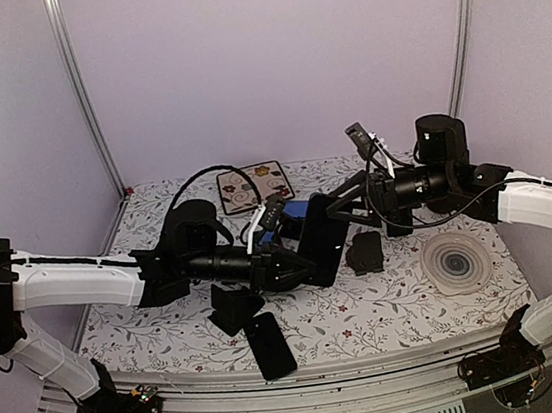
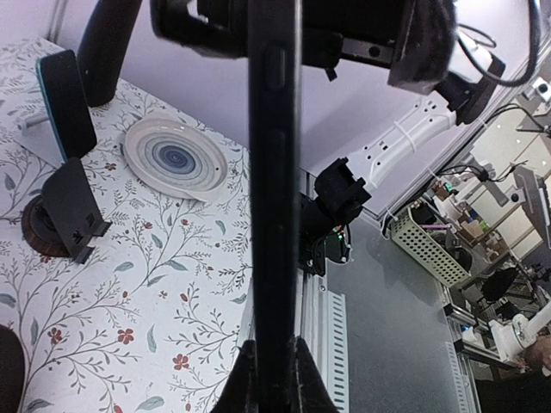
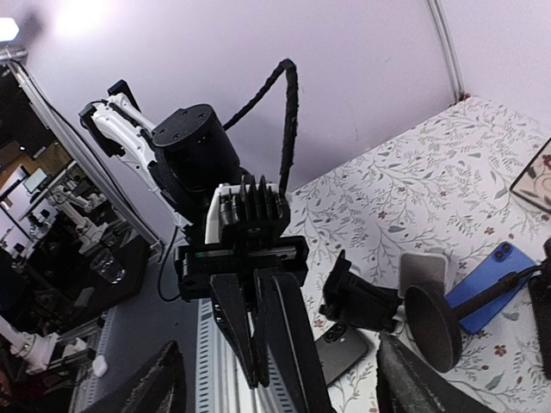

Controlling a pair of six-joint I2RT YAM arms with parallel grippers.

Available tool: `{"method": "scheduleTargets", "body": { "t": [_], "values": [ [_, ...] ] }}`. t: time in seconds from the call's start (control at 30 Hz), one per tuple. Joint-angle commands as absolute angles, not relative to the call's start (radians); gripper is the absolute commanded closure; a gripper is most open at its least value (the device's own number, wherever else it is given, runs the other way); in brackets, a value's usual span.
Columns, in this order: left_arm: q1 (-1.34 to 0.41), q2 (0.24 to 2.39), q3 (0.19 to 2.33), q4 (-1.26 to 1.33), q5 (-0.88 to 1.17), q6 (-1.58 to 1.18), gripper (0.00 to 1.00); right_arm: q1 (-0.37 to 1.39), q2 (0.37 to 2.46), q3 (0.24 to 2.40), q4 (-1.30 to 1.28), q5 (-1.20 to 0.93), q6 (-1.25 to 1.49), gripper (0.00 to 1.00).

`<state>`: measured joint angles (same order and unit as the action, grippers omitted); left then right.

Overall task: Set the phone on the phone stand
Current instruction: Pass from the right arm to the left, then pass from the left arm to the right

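Note:
A black phone (image 1: 322, 239) hangs upright above the table's middle, and my left gripper (image 1: 299, 269) is shut on its lower end. In the left wrist view the phone (image 2: 275, 198) shows edge-on, pinched between my left gripper's (image 2: 274, 379) fingers. My right gripper (image 1: 345, 208) stands open around the phone's upper end, its fingers apart from it. In the right wrist view the fingers (image 3: 159, 383) spread wide on either side of the phone (image 3: 297, 344). One black phone stand (image 1: 233, 307) sits below the left gripper. Another phone stand (image 1: 367, 252) sits to the right.
A second black phone (image 1: 270, 344) lies flat near the table's front edge. A blue phone (image 1: 294, 210) lies behind the grippers. A striped plate (image 1: 456, 263) sits at the right, and a flowered mat (image 1: 250, 184) lies at the back.

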<state>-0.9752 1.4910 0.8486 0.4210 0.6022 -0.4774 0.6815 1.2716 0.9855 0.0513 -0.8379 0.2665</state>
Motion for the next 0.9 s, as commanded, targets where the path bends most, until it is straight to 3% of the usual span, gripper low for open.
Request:
{"method": "scheduleTargets", "body": {
  "t": [0.0, 0.2, 0.87],
  "values": [
    [-0.98, 1.475, 0.855, 0.44, 0.546, -0.47, 1.0, 0.681, 1.213, 0.968, 0.071, -0.683, 0.259, 0.17],
    [-0.98, 1.456, 0.853, 0.4, 0.452, -0.451, 1.0, 0.681, 1.152, 0.934, 0.043, -0.377, 0.317, 0.0],
    [-1.066, 1.519, 0.928, 0.306, 0.045, -0.42, 1.0, 0.683, 1.158, 0.913, -0.107, -0.138, 0.564, 0.01]
  ]
}}
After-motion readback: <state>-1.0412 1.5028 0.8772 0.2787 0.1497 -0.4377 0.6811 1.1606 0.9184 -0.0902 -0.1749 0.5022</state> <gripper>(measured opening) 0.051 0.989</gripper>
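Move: The left hand already pinches the phone near its lower end. The phone stand with the round base lies some 15 cm to that hand's right, 8 cm ahead and 17 cm below; the standing phone is about 9 cm beyond the stand and 9 cm to the stand's right. The black disc sits roughly 5 cm left of the left hand, 7 cm ahead and 18 cm lower. From the right hand, the phone's middle is about 2 cm back, 2 cm left and 4 cm below. The right hand, its fingers already parted around the phone's upper end, spreads them fully and backs away forward and to the right, about 10 cm in all, rising slightly before it sinks, while turning some 40 degrees clockwise. The left hand keeps its pinch and carries the phone about 5 cm forward and 3 cm down, nearer the phone stand, turning roughly 20 degrees counter-clockwise so its fingers swing from pointing right towards ahead, their tips dipping a little. ##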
